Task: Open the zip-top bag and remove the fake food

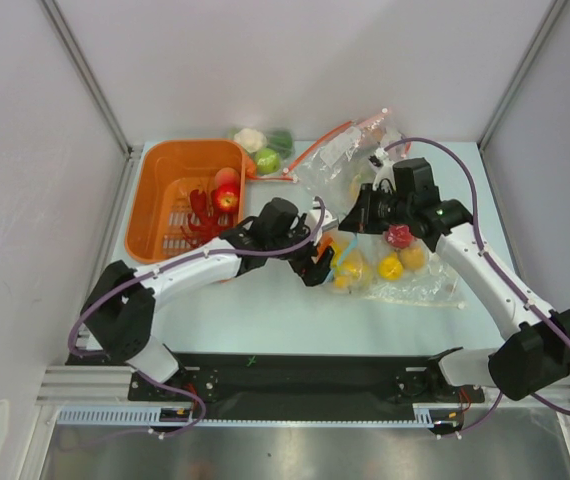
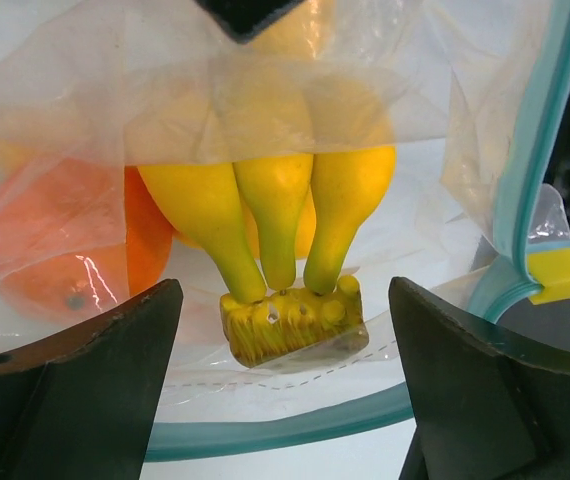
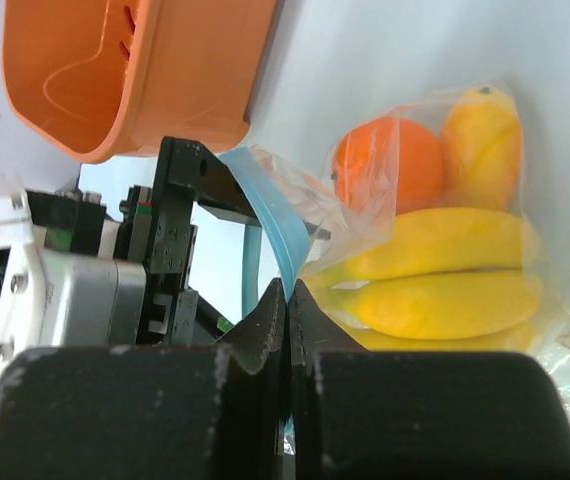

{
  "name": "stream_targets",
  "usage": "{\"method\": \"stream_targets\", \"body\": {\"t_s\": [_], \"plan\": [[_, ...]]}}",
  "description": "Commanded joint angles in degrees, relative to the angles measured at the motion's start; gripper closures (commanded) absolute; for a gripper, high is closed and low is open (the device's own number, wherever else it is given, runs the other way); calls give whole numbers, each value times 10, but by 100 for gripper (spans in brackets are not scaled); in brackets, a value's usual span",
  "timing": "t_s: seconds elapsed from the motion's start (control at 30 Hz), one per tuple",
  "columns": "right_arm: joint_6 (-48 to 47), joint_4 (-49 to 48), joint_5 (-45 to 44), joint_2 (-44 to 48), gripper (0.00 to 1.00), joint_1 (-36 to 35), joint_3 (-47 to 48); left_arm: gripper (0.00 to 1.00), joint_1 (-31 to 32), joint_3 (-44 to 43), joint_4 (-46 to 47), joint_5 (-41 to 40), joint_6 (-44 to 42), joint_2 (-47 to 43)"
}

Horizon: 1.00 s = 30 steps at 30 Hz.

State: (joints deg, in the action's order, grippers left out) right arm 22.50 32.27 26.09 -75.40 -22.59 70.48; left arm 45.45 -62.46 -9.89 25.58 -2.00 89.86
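The zip-top bag [image 1: 343, 262] lies mid-table, its teal zip strip [image 2: 295, 425] open in a loop. Inside are a yellow banana bunch [image 2: 275, 200], an orange [image 2: 45, 250] and a yellow lemon-like piece [image 3: 480, 130]. My left gripper [image 1: 315, 262] is open at the bag's mouth, and in the left wrist view [image 2: 283, 330] its jaws stand either side of the banana stem without touching it. My right gripper [image 1: 360, 215] is shut on the teal strip [image 3: 287, 240] and holds the upper lip up, as the right wrist view [image 3: 288, 290] shows.
An orange basket [image 1: 180, 200] at the left holds a red apple [image 1: 226, 197]. A green apple [image 1: 267, 160] and a clear bag with a red strip [image 1: 350, 150] lie at the back. Another clear bag with a red apple and yellow fruits [image 1: 405, 262] lies just right.
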Motion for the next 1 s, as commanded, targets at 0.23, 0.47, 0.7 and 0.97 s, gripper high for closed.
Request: {"method": "stream_targets", "body": {"t_s": [0.23, 0.47, 0.7, 0.97], "plan": [[4, -42, 29, 11, 100, 14, -3, 13, 15, -38, -14, -1, -21, 40], [-2, -34, 32, 14, 100, 14, -16, 46, 15, -52, -18, 3, -9, 66], [-29, -1, 13, 19, 100, 3, -33, 84, 15, -70, -29, -5, 14, 45], [-38, 11, -19, 22, 100, -23, -44, 100, 15, -123, -91, -4, 33, 38]]}}
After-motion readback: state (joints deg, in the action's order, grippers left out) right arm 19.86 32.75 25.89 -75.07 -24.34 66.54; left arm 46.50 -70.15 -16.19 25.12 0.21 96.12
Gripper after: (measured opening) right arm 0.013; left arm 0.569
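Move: The stem end of the bananas sits just in front of the left hand's open fingers, level fore-and-aft, some 2 cm to the right and 3 cm lower. The orange is about 6 cm ahead, 4 cm right and 4 cm below that hand; the lemon lies 15 cm right, 2 cm ahead and 4 cm below. From the right hand, already holding the bag's zip rim, the stem is about 3 cm back, 4 cm left and 12 cm down. The left fingers close across the banana stem and pinch it from both sides, having first reached down about 2.5 cm and a little right, deeper into the bag's mouth; still gripping, the hand then starts to rise, by about 2 cm. The right hand keeps its pinch on the zip rim and, from about halfway, sinks some 3 cm while drawing back 1.5 cm, towards the bananas. ##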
